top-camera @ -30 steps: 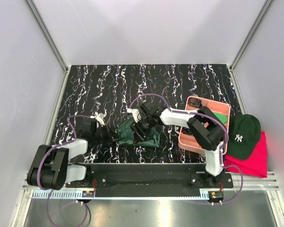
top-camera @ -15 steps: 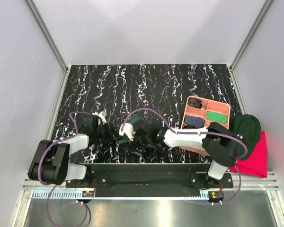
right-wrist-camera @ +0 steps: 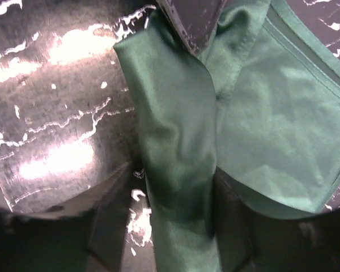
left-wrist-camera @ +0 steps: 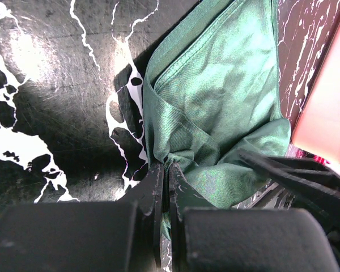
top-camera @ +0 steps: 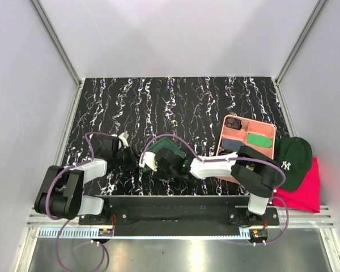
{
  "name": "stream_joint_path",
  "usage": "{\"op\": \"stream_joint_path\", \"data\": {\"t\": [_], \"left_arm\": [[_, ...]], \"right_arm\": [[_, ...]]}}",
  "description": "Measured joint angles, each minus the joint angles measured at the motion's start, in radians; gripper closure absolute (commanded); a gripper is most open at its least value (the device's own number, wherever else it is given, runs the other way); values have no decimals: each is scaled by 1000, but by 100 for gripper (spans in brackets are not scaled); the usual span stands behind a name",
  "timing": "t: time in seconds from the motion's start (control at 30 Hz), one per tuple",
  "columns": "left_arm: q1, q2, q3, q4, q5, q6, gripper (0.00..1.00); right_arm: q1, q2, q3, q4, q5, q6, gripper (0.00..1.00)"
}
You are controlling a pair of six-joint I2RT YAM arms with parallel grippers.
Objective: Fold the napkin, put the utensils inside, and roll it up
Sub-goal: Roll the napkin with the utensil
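The napkin (top-camera: 171, 151) is a dark green cloth, bunched on the black marbled table between the two arms. My left gripper (top-camera: 132, 161) is at its left edge, and in the left wrist view that gripper (left-wrist-camera: 168, 169) is shut on a pinched fold of the napkin (left-wrist-camera: 221, 96). My right gripper (top-camera: 158, 165) reaches in from the right, close to the left one. In the right wrist view its jaws (right-wrist-camera: 173, 226) stand apart around a thick fold of the napkin (right-wrist-camera: 178, 153), with a gap beside the left finger. The utensils are out of view.
A pink tray (top-camera: 250, 120) with compartments sits at the right, holding a bright green swatch (top-camera: 259, 139) and dark items. A dark green cap (top-camera: 292, 161) lies on a pink-red cloth (top-camera: 306, 191) beyond it. The tray's wall (left-wrist-camera: 328, 102) is well to the right of the napkin.
My right gripper has swung down and to the left, toward the table's near edge and close to the left gripper. The napkin has bunched up smaller. The left gripper has edged right, still pinching.
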Motion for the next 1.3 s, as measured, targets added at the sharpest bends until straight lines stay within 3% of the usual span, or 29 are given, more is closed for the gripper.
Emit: {"op": "stream_joint_path", "data": {"t": [0.03, 0.17, 0.2, 0.3, 0.33, 0.57, 0.8, 1.3], "left_arm": [[0, 0, 1, -2, 0, 2, 100], [-2, 3, 5, -5, 1, 6, 76], [-2, 3, 6, -7, -3, 8, 59], [-3, -24, 10, -25, -20, 3, 38], [-3, -46, 10, -31, -35, 5, 36], [-6, -210, -5, -105, -145, 7, 34], [-6, -327, -99, -75, -154, 14, 36], [-6, -272, -144, 52, -114, 39, 36]], "right_arm": [[0, 10, 12, -7, -3, 5, 52], [-2, 34, 43, -32, -8, 18, 63], [-4, 37, 48, -40, -14, 25, 66], [-19, 40, 56, -55, -68, 50, 69], [-30, 40, 56, -57, -97, 59, 69], [-126, 49, 58, -57, -337, 120, 72], [-216, 108, 86, -58, -623, 188, 73], [-330, 277, 175, -95, -1016, 303, 73]]}}
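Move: The napkin roll lies crosswise on the table. Its middle is about 3 cm to the right of the right hand point and level with it, 1 cm below, with the half-open fingers already straddling the cloth. The unrolled napkin flap lies some 6 cm ahead and 5 cm right of that hand. From the left hand, still pinching the roll's left end, the roll's middle is about 8 cm to the right. The napkin roll gets pinched by the right fingers as they close and settle slightly onto it; the right wrist then turns over about 55 degrees, fingertips swinging back to the base, drawing the held cloth back some 3 cm. Meanwhile the left fingers open and let go of the roll's left end, lift nearly 3 cm while shifting left, then sink partway, staying open around the loose end. ##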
